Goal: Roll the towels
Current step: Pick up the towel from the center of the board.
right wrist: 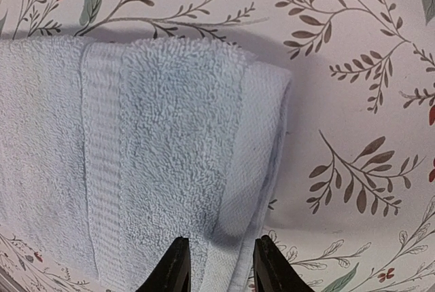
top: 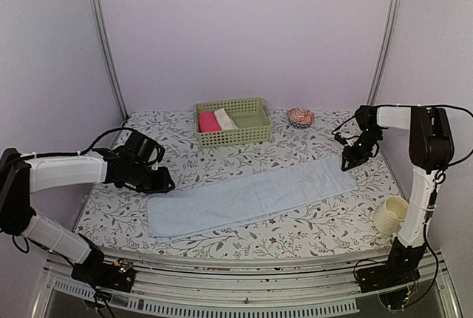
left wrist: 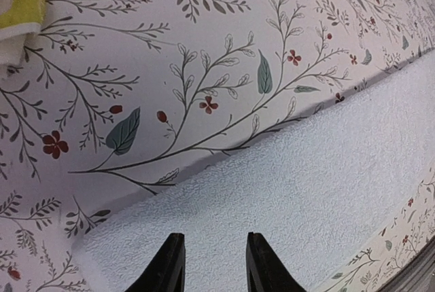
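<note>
The light blue towel [top: 251, 198] lies flat as one long strip across the flowered table. My left gripper [top: 166, 183] hovers over its left end, and in the left wrist view the left gripper [left wrist: 215, 239] stands open with only towel [left wrist: 319, 190] beneath it. My right gripper [top: 346, 164] is at the strip's right end. The right wrist view shows the right gripper [right wrist: 221, 243] open just above the towel's folded hem [right wrist: 251, 163], holding nothing. A pale yellow cup [top: 389, 214] stands upright near the right arm's base.
A green basket [top: 251, 134] at the back holds a pink roll [top: 208, 121] and a cream-white roll [top: 225, 118]. A small red-and-white patterned object [top: 301, 117] sits to its right. A yellow-green edge [left wrist: 20, 0] shows in the left wrist view's corner.
</note>
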`<state>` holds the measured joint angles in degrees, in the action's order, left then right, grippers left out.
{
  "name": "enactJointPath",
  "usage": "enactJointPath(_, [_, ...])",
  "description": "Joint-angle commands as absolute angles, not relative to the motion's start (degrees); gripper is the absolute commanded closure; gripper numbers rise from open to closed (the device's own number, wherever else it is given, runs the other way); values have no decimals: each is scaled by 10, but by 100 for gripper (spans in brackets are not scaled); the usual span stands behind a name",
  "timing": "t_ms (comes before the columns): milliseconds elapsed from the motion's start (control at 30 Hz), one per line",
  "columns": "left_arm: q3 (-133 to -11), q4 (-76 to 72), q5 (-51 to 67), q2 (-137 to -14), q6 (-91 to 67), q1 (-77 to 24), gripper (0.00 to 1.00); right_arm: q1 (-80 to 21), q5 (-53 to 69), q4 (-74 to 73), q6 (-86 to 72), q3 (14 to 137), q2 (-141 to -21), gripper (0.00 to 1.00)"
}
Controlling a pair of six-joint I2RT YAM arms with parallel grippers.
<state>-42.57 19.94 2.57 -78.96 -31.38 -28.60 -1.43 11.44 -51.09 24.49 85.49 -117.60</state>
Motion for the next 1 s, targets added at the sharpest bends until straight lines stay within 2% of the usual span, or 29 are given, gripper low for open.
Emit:
enactJointPath(0, [-417, 193, 25, -775, -317, -285, 68, -15, 94, -512, 236, 850, -1181, 65])
enactJointPath(400, [-422, 190, 22, -786, -316, -285, 68, -18, 91, -509, 241, 836, -1211, 71])
enactJointPath(533, [-424, 189, 22, -791, -316, -285, 68, -14, 60, -505, 243, 831, -1232, 89])
enactJointPath(633, [-423, 190, 20, -792, -314, -285, 68, 8, 70, -506, 243, 846, -1241, 96])
enactJointPath(967, [-411, 190, 16, -800, -312, -285, 68, 88, 77, -559, 249, 956, -1205, 98])
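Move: The blue towel's folded right edge lies almost between the right fingertips, straight below with about 2 cm to go. From that hand the mug stands roughly 20 cm back and 9 cm to the right, and the patterned bowl some 30 cm ahead and 13 cm to the left. For the left hand, the edge is around 65 cm to its right, 12 cm farther out and 6 cm lower. The towel's right edge, straddled by the open right fingers, is pinched after the hand sinks about 1.5 cm and the fingers close. Keeping that pinch, the right hand draws the towel off to the right, by about 6 cm and quickening, with a little forward and up towards the end and a slight clockwise turn. ##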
